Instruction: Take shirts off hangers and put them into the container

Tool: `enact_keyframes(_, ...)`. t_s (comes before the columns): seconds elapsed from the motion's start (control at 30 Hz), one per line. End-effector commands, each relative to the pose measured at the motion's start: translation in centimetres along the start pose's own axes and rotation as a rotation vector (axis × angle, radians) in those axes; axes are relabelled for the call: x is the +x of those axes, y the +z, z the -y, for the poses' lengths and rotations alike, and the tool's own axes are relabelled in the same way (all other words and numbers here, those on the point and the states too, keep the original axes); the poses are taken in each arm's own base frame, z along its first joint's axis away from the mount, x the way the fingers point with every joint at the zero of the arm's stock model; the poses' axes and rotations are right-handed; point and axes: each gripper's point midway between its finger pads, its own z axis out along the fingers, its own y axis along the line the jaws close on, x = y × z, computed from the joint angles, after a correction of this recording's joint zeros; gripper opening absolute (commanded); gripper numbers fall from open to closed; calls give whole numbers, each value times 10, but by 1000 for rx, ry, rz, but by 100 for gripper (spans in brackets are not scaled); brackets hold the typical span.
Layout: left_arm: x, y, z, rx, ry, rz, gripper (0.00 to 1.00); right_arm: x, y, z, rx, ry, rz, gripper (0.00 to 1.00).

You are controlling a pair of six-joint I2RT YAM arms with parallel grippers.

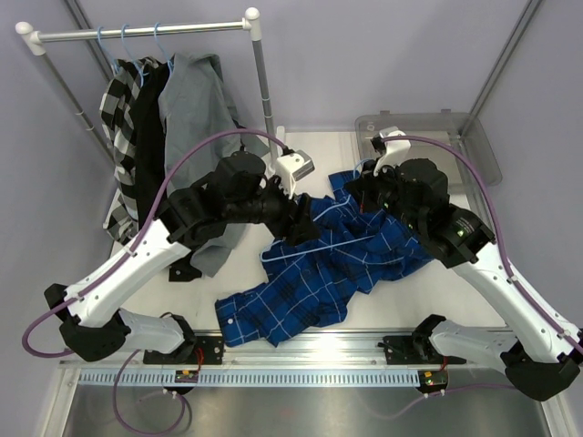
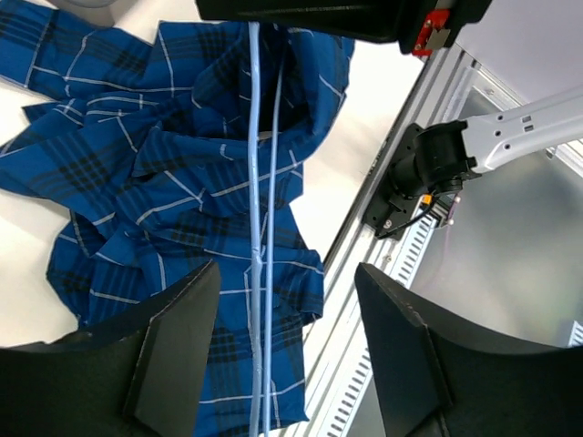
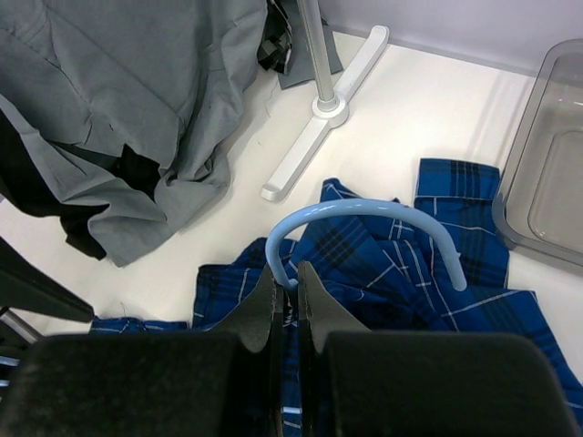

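Observation:
The blue plaid shirt lies crumpled in the middle of the table, off its light-blue hanger. My right gripper is shut on the neck of that hanger just below its hook, at the shirt's far edge. My left gripper hovers over the shirt, open, with the hanger's two wires running between its fingers and touching neither. The grey shirt, black shirt and checked shirt hang on the rail. The clear container stands empty at the back right.
The silver rail with white caps spans the back left; its post and white foot stand just behind the plaid shirt. The grey shirt's tail drapes onto the table. A metal mounting rail runs along the near edge.

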Motion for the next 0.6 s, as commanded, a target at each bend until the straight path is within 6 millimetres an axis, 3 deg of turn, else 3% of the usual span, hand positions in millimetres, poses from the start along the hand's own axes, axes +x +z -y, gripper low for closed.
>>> enact_keyframes(0.0,0,-7,13,59,-5,14,63,-43,-8,-9,-22,-13,133,0)
enact_keyframes(0.2,17,-3,8,49,-20,-36,57,-45,-9,-10,-27,-13,143,0)
enact_keyframes(0.27,21,0,7,47,-27,-49,51,-46,-8,-11,-32,-10,145,0)
enact_keyframes(0.43,20,0,6,43,-21,-46,28,-44,-7,-11,-30,-12,141,0)
enact_keyframes(0.57,18,-5,2,17,-11,-29,0,-40,-7,-10,-28,-8,136,0)
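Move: The bare near half of the hanger, its two bars crossing my left hand's open gap, lies about 3 cm below my left fingers and 1 cm back. The blue shirt is heaped some 25 cm below, 8 cm to the right and 2 cm ahead; the grey shirt hangs about 25 cm to the left, 25 cm ahead and level with it. My right hand already grips the hanger by its hook; that bare half lies about 11 cm back, 12 cm left and 4 cm below it. I lower my open left hand about 3 cm around the bare half of the hanger, easing back a centimetre, then shut the fingers from about two-thirds open until they pinch the blue bars. My right hand keeps its closed grip at the hook and rises about a centimetre. ##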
